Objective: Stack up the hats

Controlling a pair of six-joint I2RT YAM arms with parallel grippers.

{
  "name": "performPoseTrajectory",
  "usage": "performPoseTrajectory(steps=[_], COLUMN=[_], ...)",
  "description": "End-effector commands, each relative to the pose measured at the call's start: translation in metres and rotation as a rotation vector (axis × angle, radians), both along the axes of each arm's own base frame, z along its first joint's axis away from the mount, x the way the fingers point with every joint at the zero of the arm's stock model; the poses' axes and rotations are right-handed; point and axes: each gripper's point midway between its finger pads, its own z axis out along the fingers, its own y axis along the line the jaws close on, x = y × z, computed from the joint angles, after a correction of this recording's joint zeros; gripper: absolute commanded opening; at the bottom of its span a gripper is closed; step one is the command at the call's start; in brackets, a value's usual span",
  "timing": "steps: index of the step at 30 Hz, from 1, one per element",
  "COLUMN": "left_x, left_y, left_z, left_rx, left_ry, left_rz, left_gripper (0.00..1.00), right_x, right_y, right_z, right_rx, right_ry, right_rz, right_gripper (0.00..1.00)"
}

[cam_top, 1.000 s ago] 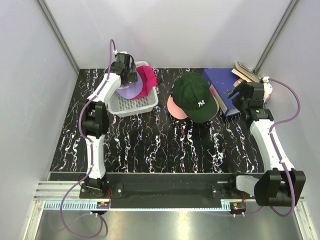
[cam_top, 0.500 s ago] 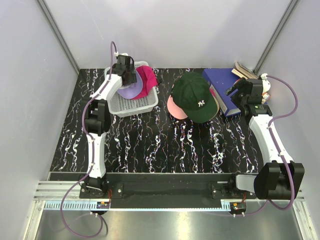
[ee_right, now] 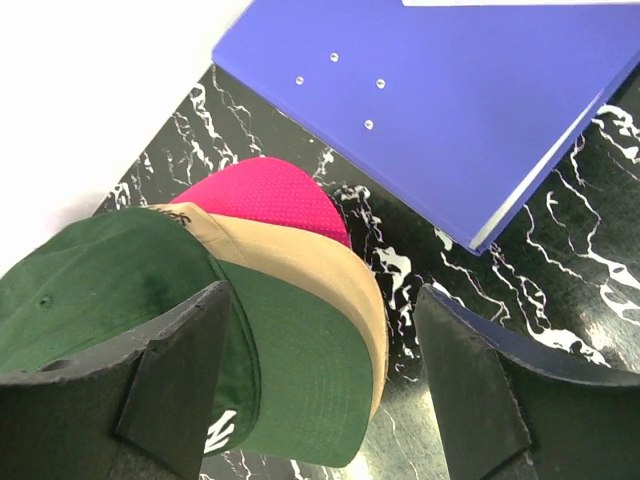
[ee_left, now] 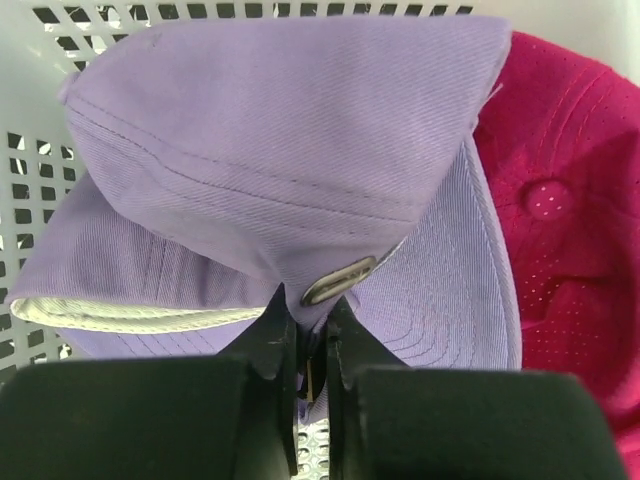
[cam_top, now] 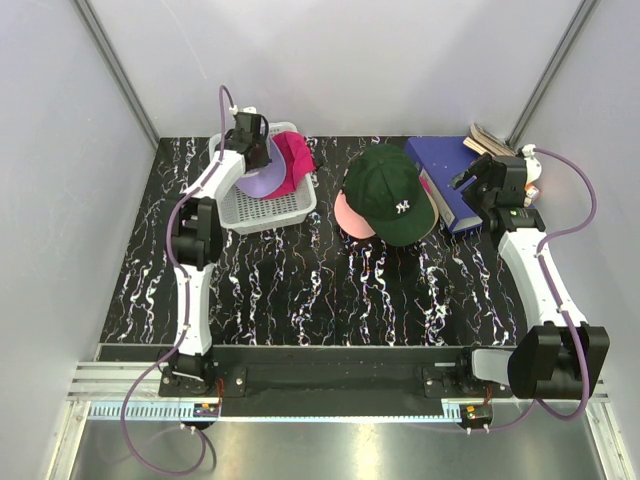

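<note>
A dark green hat (cam_top: 387, 192) with a white logo tops a stack at the table's middle back, over a tan hat (ee_right: 300, 270) and a pink hat (cam_top: 345, 215); a magenta brim (ee_right: 265, 195) shows beneath them. My left gripper (cam_top: 250, 150) is shut on the lavender hat (ee_left: 290, 170), pinching its back strap over the grey mesh basket (cam_top: 262, 210). A magenta hat (cam_top: 295, 160) lies beside it in the basket, also in the left wrist view (ee_left: 570, 240). My right gripper (cam_top: 470, 190) is open and empty, just right of the stack, its fingers (ee_right: 180, 370) wide apart.
A blue binder (cam_top: 445, 175) lies at the back right under my right gripper, seen also in the right wrist view (ee_right: 450, 100). Books (cam_top: 490, 145) sit in the back right corner. White walls close in the table on three sides.
My left gripper has drifted slightly toward the back with the lavender hat. My right gripper has shifted a little toward the back.
</note>
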Motion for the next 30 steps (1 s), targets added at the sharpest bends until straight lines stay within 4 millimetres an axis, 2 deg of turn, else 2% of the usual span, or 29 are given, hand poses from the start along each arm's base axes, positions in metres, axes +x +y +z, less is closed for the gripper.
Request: performPoseTrajectory(steps=[1, 2, 4, 5, 7, 8, 9, 10, 11, 14, 15, 17, 18, 20, 23, 26, 30], left_x=[0.005, 0.001, -0.007, -0.014, -0.025, -0.035, -0.042, -0.048, -0.06, -0.082, -0.097, -0.112, -0.127, -0.144, -0.18, -0.211, -0.245], left_y=[-0.001, 0.0, -0.005, -0.006, -0.013, -0.015, -0.026, -0.031, -0.036, -0.049, -0.053, -0.062, -0.067, -0.082, -0.112, -0.133, -0.148], left_z=[0.075, 0.104, 0.131, 0.157, 0.176, 0.201, 0.209, 0.214, 0.234, 0.249, 0.27, 0.282, 0.3, 0.315, 0.339, 0.36, 0.383], left_rx=[-0.054, -0.067, -0.096, -0.115, -0.165, -0.191, -0.233, -0.264, -0.294, -0.384, -0.413, -0.446, -0.464, -0.489, -0.575, -0.616, -0.66], left_ry=[-0.155, -0.202, -0.24, -0.28, -0.301, -0.338, -0.341, -0.34, -0.367, -0.359, -0.388, -0.396, -0.426, -0.44, -0.444, -0.49, -0.532], left_rz=[-0.005, -0.007, -0.027, -0.035, -0.061, -0.076, -0.125, -0.149, -0.176, -0.226, -0.254, -0.278, -0.314, -0.384, -0.549, -0.688, -0.816], left_gripper=[0.0, 0.0, 0.0, 0.0, 0.0, 0.0, 0.0, 0.0, 0.0, 0.0, 0.0, 0.0, 0.0, 0.0, 0.0, 0.0, 0.0], right_x=[0.014, 0.016, 0.027, 0.032, 0.045, 0.049, 0.054, 0.059, 0.056, 0.055, 0.051, 0.04, 0.034, 0.015, 0.001, -0.007, -0.017], right_y=[0.003, 0.006, 0.017, 0.023, 0.043, 0.051, 0.07, 0.076, 0.102, 0.153, 0.178, 0.205, 0.219, 0.248, 0.262, 0.261, 0.259], right_z=[0.058, 0.063, 0.08, 0.085, 0.101, 0.105, 0.101, 0.116, 0.12, 0.13, 0.133, 0.135, 0.138, 0.141, 0.14, 0.12, 0.091], right_rx=[-0.023, -0.026, -0.01, -0.001, 0.037, 0.052, 0.086, 0.088, 0.11, 0.107, 0.108, 0.089, 0.08, 0.083, 0.13, 0.145, 0.117], right_ry=[-0.159, -0.176, -0.239, -0.26, -0.319, -0.333, -0.331, -0.377, -0.391, -0.439, -0.457, -0.485, -0.514, -0.553, -0.594, -0.578, -0.533], right_rz=[0.045, 0.064, 0.125, 0.161, 0.263, 0.3, 0.385, 0.422, 0.521, 0.698, 0.768, 0.877, 0.925, 1.042, 1.103, 1.113, 1.135], right_gripper=[0.8, 0.79, 0.79, 0.78, 0.78, 0.78, 0.78, 0.77, 0.77, 0.78, 0.78, 0.78, 0.78, 0.79, 0.81, 0.82, 0.84])
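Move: The left hand already pinches the lavender hat in the basket; the hat stack, green on top, is about 33 cm to its right and 10 cm back, roughly level. The magenta hat lies 8 cm right and 1 cm back. From the open right hand, the lavender hat is some 48 cm left, 18 cm ahead and 14 cm lower; the stack is 16 cm left, 9 cm ahead, 14 cm lower. Left hand lifts the pinched lavender hat about 33 cm, drawing back; open right hand swings left towards it. ##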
